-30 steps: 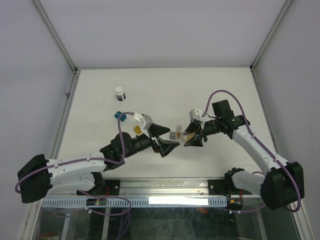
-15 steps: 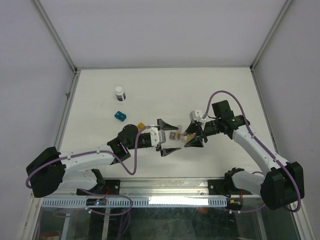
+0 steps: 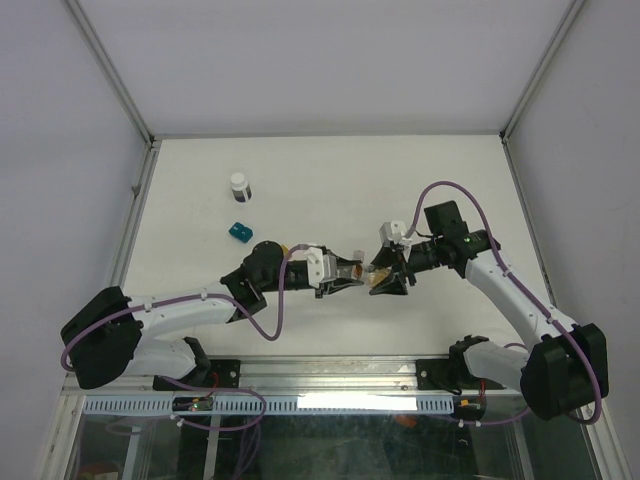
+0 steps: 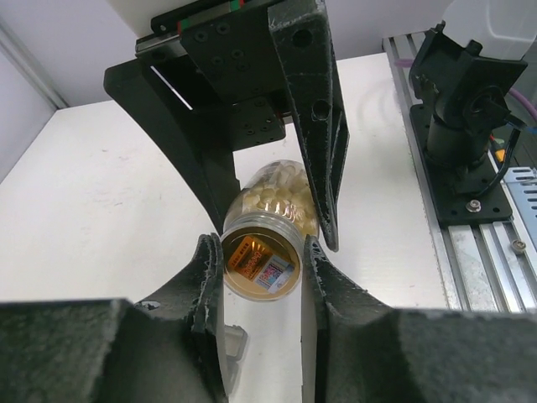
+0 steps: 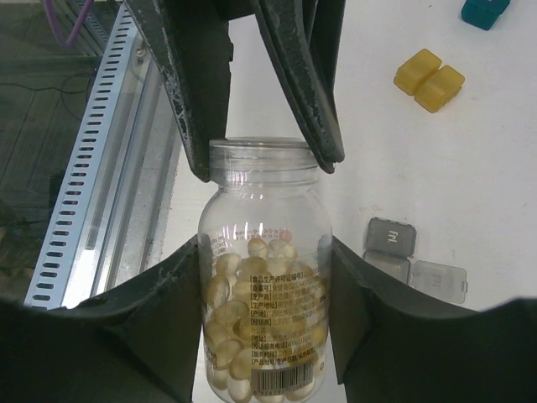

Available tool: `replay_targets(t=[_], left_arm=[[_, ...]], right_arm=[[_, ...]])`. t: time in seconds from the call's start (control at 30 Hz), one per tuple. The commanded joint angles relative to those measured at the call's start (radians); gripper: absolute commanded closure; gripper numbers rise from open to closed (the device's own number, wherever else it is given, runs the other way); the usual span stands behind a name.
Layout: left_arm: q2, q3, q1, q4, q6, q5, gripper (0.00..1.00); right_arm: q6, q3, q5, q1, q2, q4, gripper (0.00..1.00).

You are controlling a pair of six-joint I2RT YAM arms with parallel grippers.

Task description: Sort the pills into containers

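Observation:
A clear bottle (image 5: 267,311) of yellow pills lies level above the table, and my right gripper (image 5: 267,248) is shut on its body. My left gripper (image 4: 260,253) faces it, jaws pressed on either side of the bottle's cap end (image 4: 260,262). In the top view the two grippers meet at mid-table, left gripper (image 3: 343,272) and right gripper (image 3: 386,276). The amber-yellow container (image 5: 430,78) and the teal container (image 5: 484,10) rest on the table. The gray container (image 5: 390,238) lies under the bottle with its clear lid (image 5: 430,279) folded open.
A small dark bottle with a white cap (image 3: 240,185) stands at the back left, with the teal container (image 3: 240,231) just in front of it. A metal rail (image 5: 92,176) runs along the table's near edge. White walls enclose the table.
My left arm has swung right and reached to the bottle, and its wide-open jaws have closed onto the cap end. The right gripper has kept the bottle in place.

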Motion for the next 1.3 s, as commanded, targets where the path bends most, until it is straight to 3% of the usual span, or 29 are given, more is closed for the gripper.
replay_targets(t=[0.0, 0.1, 0.2, 0.5, 0.57, 0.6, 0.67, 0.77, 0.8, 0.9, 0.93, 0.97, 1.1, 1.27], left_arm=[[0.008, 0.047, 0.018, 0.014, -0.023, 0.057, 0.89], [0.011, 0.052, 0.028, 0.007, -0.092, 0.071, 1.00], [0.007, 0.062, 0.031, -0.005, -0.237, 0.040, 1.00], [-0.027, 0.170, 0.013, -0.288, -1.033, -0.383, 1.00], [-0.023, 0.229, -0.040, -0.410, -1.127, -0.530, 1.00], [-0.014, 0.263, -0.058, -0.487, -1.147, -0.560, 1.00], [-0.001, 0.287, -0.071, -0.491, -1.169, -0.543, 1.00], [-0.003, 0.289, -0.072, -0.466, -1.140, -0.529, 1.00], [-0.008, 0.288, -0.072, -0.464, -1.120, -0.535, 0.89], [-0.046, 0.251, -0.072, -0.379, -1.001, -0.510, 0.29], [-0.067, 0.219, -0.071, -0.304, -0.934, -0.467, 0.13], [-0.092, 0.175, -0.069, -0.227, -0.855, -0.423, 0.03], [-0.180, -0.010, -0.062, 0.034, -0.576, -0.342, 0.01], [-0.201, -0.060, -0.052, 0.091, -0.158, -0.109, 0.03]], right_arm=[[-0.016, 0.046, -0.049, -0.003, -0.008, 0.011, 1.00], [-0.015, 0.048, -0.048, -0.002, -0.007, 0.014, 1.00], [0.006, 0.053, -0.038, -0.004, -0.005, 0.023, 1.00], [0.079, 0.058, -0.017, -0.017, 0.004, 0.062, 1.00], [0.088, 0.059, -0.018, -0.020, 0.004, 0.069, 1.00], [0.091, 0.059, -0.018, -0.021, 0.004, 0.070, 1.00], [0.094, 0.059, -0.020, -0.025, 0.005, 0.072, 1.00], [0.099, 0.061, -0.024, -0.030, 0.006, 0.071, 1.00], [0.100, 0.061, -0.028, -0.032, 0.006, 0.072, 1.00], [0.101, 0.060, -0.036, -0.039, 0.002, 0.071, 1.00], [0.101, 0.060, -0.036, -0.040, 0.001, 0.072, 1.00], [0.101, 0.060, -0.038, -0.040, 0.000, 0.070, 1.00], [0.097, 0.059, -0.044, -0.041, 0.000, 0.068, 1.00], [0.082, 0.058, -0.051, -0.041, -0.002, 0.060, 1.00]])
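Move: I already have the jar's clear cap pinched in my left fingers, so it sits right at that hand. The jar body runs off some 5 cm to the right, in my right hand; from there the cap lies about 6 cm left and 2 below. From my left hand the grey container lies roughly 8 cm ahead, 1 left, the clear container 9 ahead, 2 right, and the yellow container 11 ahead, 18 left, all about 17 below. Keeping the cap pinched, I roll my left hand some 60 degrees counter-clockwise as seen looking at the cap from its own side, the fingers also swinging partly forward and the hand carried about 2 cm forward. Then I open wide, let go, back off up and to the left by about 3 cm and begin rolling back. My right hand keeps its grip on the jar and shifts about 1.5 cm forward during the twist. ##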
